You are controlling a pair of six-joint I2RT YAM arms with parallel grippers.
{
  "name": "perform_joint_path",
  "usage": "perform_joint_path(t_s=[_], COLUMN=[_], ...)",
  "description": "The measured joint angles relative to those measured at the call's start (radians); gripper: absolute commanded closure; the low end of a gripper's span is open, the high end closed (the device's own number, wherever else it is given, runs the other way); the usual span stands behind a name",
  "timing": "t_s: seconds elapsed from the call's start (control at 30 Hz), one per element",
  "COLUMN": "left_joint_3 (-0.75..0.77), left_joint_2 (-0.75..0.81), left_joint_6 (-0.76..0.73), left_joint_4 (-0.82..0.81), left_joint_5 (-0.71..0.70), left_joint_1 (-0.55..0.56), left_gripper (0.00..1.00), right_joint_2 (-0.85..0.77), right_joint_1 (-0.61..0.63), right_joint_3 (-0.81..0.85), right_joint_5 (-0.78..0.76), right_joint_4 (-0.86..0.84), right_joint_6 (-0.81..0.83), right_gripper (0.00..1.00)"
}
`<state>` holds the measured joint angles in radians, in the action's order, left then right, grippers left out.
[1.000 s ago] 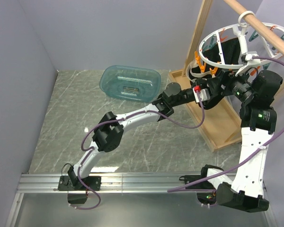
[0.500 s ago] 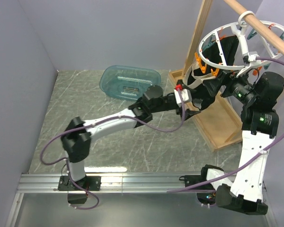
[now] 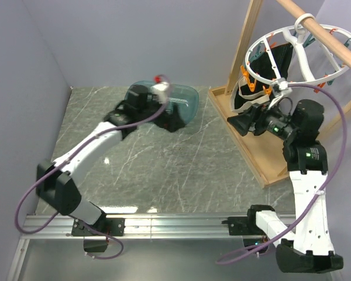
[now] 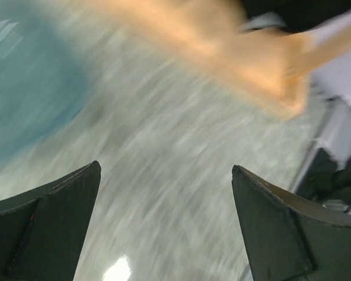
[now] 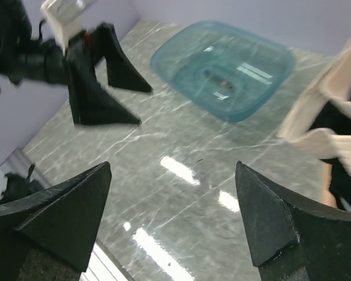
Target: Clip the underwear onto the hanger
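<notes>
The white ring hanger (image 3: 304, 55) hangs by its hook from the wooden pole. The underwear (image 3: 241, 103), black with a cream waistband, dangles from the ring's left side by the orange clips (image 3: 244, 75); its waistband (image 5: 324, 120) shows at the right edge of the right wrist view. My right gripper (image 3: 237, 124) (image 5: 172, 167) is open and holds nothing, just below and left of the underwear. My left gripper (image 3: 175, 121) (image 4: 164, 170) is open with nothing in it, over the table by the teal basin, far from the hanger. The right wrist view shows the left gripper's fingers (image 5: 96, 88).
The teal basin (image 3: 184, 96) (image 5: 225, 67) sits at the back of the marble table. The wooden rack's base (image 3: 263, 155) and upright (image 3: 243, 44) stand at the right, its pole (image 3: 324, 35) overhead. The left wrist view is motion-blurred.
My left arm let go near the hanger, opened, and swung left to the basin. The right gripper dropped down and left from under the ring and opened a little wider.
</notes>
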<state>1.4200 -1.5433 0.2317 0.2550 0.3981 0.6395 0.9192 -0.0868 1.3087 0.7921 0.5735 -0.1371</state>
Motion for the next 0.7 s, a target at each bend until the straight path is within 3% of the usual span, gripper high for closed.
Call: perform_joint_path(t_s=[0.17, 0.37, 0.53, 0.7], left_joint_3=[-0.066, -0.112, -0.283, -0.413], left_joint_2=[0.118, 0.186, 0.325, 0.448], left_joint_6=[-0.032, -0.074, -0.094, -0.114], left_joint_4=[0.211, 0.315, 0.326, 0.325], left_joint_5=[0.008, -0.032, -0.114, -0.176], left_joint_1=[-0.259, -0.432, -0.505, -0.53], left_gripper=[0.01, 0.01, 0.01, 0.01], right_joint_2=[0.011, 0.053, 0.093, 0.053], right_joint_1=[0.135, 0.277, 0.379, 0.388], right_joint_3=[-0.079, -0.183, -0.29, -0.412], right_joint_5=[-0.053, -0.138, -0.232, -0.324], right_joint_4=[-0.042, -0.093, -0.133, -0.151], right_joint_6=[-0.004, 0.009, 0.043, 0.079], right_gripper=[0.05, 0.05, 0.05, 0.04])
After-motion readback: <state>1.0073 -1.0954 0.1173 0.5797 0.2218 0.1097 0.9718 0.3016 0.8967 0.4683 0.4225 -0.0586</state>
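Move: Already let go, the hanging underwear is about 32 cm to the left gripper's right, 3 cm farther out and 7 cm higher. From the right gripper it is roughly 9 cm ahead, 8 cm right and 4 cm lower, with the hanger ring's middle some 12 cm ahead, 16 cm right and 10 cm above. The empty blue tub lies about 20 cm ahead of the left gripper, 7 cm left and 23 cm below. Swing the empty left gripper some 26 cm left, away from the underwear and across in front of the tub, sinking as it goes and turning counter-clockwise until the fingers point more nearly forward. Meanwhile lower the open right gripper about 17 cm, easing left away from the underwear and hanger and tipping its fingers further down. Keep both wide open, touching nothing. ##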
